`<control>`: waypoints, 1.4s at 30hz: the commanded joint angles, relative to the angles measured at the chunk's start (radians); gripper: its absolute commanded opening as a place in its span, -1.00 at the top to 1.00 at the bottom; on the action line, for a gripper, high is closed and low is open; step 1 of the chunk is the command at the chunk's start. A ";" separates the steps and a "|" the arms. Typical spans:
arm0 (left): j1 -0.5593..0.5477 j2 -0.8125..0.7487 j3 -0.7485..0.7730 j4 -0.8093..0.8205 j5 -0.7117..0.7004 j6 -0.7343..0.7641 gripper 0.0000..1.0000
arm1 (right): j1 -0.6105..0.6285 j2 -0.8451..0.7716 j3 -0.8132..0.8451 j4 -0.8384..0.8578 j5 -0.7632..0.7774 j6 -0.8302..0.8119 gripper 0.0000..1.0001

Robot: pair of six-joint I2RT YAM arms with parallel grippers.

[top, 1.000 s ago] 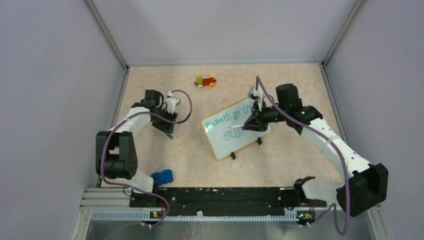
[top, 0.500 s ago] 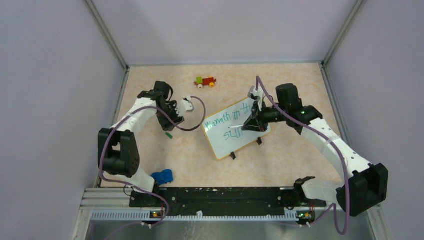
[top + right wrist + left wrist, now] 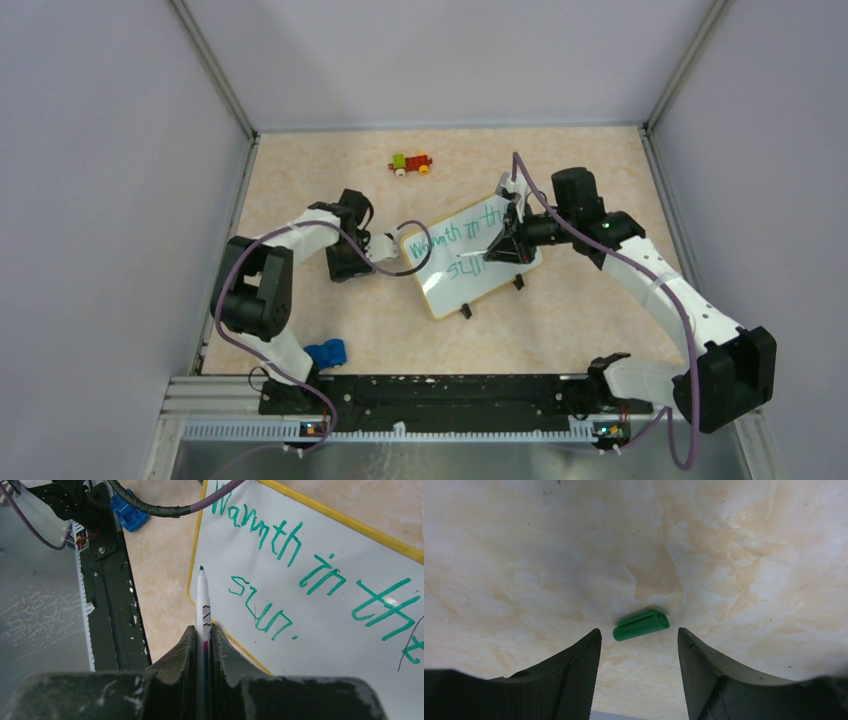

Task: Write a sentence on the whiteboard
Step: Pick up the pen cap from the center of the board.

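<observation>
The whiteboard (image 3: pixel 478 287) with a yellow rim stands tilted on two black feet at mid-table; it also shows in the right wrist view (image 3: pixel 340 635). The sentence (image 3: pixel 452 237) in green reads "Warmth in the sun." (image 3: pixel 310 575) over two lines. My right gripper (image 3: pixel 503 247) (image 3: pixel 202 629) is shut on a white marker (image 3: pixel 203 597), its green tip near the board's edge left of "sun". My left gripper (image 3: pixel 346 264) (image 3: pixel 639 632) is open, pointing down at the table, with a green marker cap (image 3: pixel 641 625) lying between and just beyond its fingertips.
A small red, green and yellow toy car (image 3: pixel 411 163) sits at the back. A blue brick (image 3: pixel 325 353) (image 3: pixel 129 512) lies at the near left by the black base rail (image 3: pixel 420 395). Grey walls close in three sides. The left arm's cable (image 3: pixel 400 262) loops against the board's left corner.
My left arm has turned its wrist and come down a little over the green cap beside the board. The right arm, marker and board have not moved.
</observation>
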 commanded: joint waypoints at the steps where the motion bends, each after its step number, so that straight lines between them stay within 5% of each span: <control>1: -0.010 0.029 -0.027 0.033 -0.064 0.002 -0.24 | -0.009 -0.004 0.018 0.004 -0.029 -0.016 1.00; 24: -0.009 0.069 0.041 0.031 -0.014 -0.213 0.79 | -0.008 -0.029 0.018 -0.018 -0.017 -0.029 1.00; 42: 0.000 -0.160 0.155 -0.162 0.176 -0.380 1.00 | -0.008 -0.035 0.100 -0.047 0.023 -0.012 1.00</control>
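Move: Just under the left hand's open fingers, about 1 cm down and 1 cm ahead, the green pen cap lies on the table with its length running across the gap from finger to finger. The whiteboard's middle is some 36 cm to the right of this hand and 3 cm ahead; the blue toy sits about 22 cm back and 1 cm right. From the right hand, which still holds the pen, the cap lies roughly 40 cm left, 1 cm back and 20 cm below. Closing steadily on the green cap, the left hand settles about 1 cm down and 1 cm forward, its wrist turning some 10 degrees counter-clockwise, until both pads pinch the cap. With it held, the hand lifts about 5 cm off the table, drawing right and back by some 3 cm each, the fingertips tilting slightly to the right. ##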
